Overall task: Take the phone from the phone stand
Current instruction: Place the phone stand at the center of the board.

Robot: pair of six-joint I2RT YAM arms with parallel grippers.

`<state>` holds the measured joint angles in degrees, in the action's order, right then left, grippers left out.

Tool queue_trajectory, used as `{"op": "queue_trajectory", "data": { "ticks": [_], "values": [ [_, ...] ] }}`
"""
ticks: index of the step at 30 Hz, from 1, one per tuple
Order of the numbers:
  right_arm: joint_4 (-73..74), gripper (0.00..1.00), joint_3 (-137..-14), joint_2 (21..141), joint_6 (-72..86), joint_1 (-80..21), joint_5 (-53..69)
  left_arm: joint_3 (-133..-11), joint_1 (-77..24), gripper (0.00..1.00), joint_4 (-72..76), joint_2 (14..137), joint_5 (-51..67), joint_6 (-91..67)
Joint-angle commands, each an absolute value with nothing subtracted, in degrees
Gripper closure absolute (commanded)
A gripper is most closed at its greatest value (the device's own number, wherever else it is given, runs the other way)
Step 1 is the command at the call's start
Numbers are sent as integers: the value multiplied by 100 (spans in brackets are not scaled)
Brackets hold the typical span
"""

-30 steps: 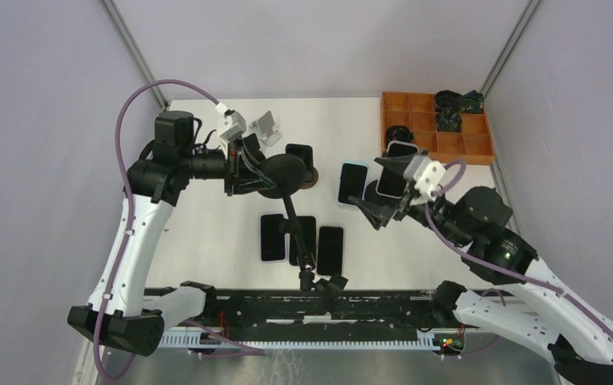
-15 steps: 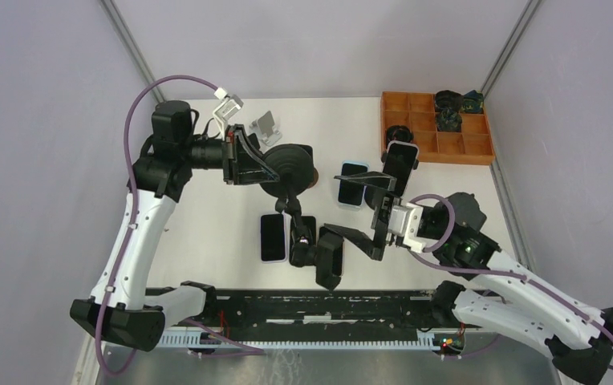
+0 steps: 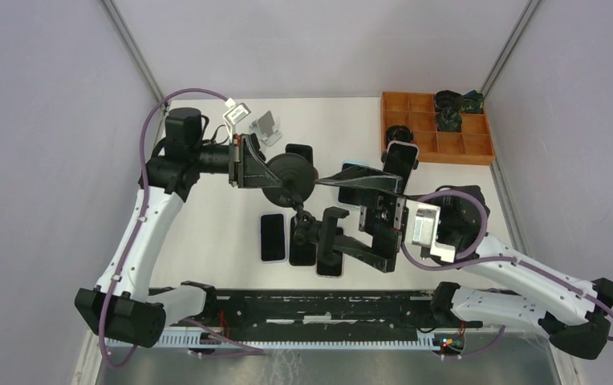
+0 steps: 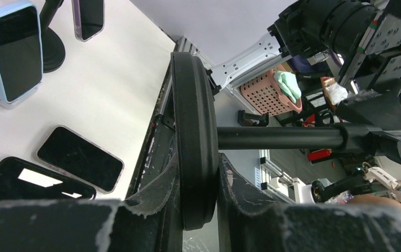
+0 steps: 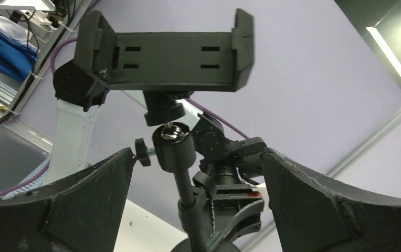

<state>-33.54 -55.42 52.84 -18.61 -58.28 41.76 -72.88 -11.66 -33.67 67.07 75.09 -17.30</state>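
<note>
The black phone stand is off the table and tipped over, with its round base (image 3: 286, 172) (image 4: 196, 131) edge-on between the fingers of my left gripper (image 3: 265, 170) (image 4: 198, 176), which is shut on it. The stand's pole (image 4: 282, 137) slants toward the near side and ends in the cradle (image 3: 331, 241) (image 5: 167, 52). My right gripper (image 3: 343, 215) (image 5: 197, 153) is open. Its fingers stand either side of the stand's ball joint (image 5: 172, 142), just below the cradle and touching nothing. The right wrist view shows the cradle's slotted front. The cradle is empty.
Two dark phones (image 3: 271, 238) (image 3: 302, 250) lie flat under the stand. A blue-cased phone (image 3: 353, 170) (image 4: 14, 52) and a purple phone (image 3: 400, 160) (image 4: 88, 18) sit on other stands behind my right gripper. A white stand (image 3: 267, 127) is at the back left. An orange tray (image 3: 436, 128) is at the back right.
My right arm swung left from beside the blue-cased phone, and its open jaws now flank the stand's neck. The left gripper turned the base, and the cradle rose from the near edge.
</note>
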Motion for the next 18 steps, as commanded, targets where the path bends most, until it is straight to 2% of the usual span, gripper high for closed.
{"op": "queue_trajectory", "data": {
  "ticks": [1,11,18],
  "values": [
    [-3735,4,-5801,5505,-1530,-5949,4576,-7416,-1163,98,-3118,6692,7840,-2315],
    [-3777,19,-6019,5822,-1264,-5988,4753,-7523,-1169,98,-3117,6736,8000,-2494],
    [-3880,25,-6211,6047,-1024,-5983,4730,-7603,-1169,98,-3112,6706,8066,-2662]
  ]
}}
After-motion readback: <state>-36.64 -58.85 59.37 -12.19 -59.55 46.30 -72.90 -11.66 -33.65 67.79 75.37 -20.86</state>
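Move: The phone stand's upper stem, just below the ball joint, lies about 4 cm to the right hand's left, 1 cm back and level with it. The stand's phone clamp is some 6 cm above that hand and 2 cm back; the round base is about 7 cm left, 5 cm ahead and 13 cm below. From the left hand, which already grips the base, that piece of stem lies roughly 6 cm back, 5 cm right and 13 cm up. The phone stand's upper stem is taken between the right hand's open fingers as that hand slides about 2.5 cm left and slightly back, dipping some 1.5 cm and then coming partly up again. Its wrist swings a little counter-clockwise and the fingers narrow by about a quarter without gripping yet. The left hand stays in place, keeping its pinch on the round base and tipping it only about 5 degrees. ##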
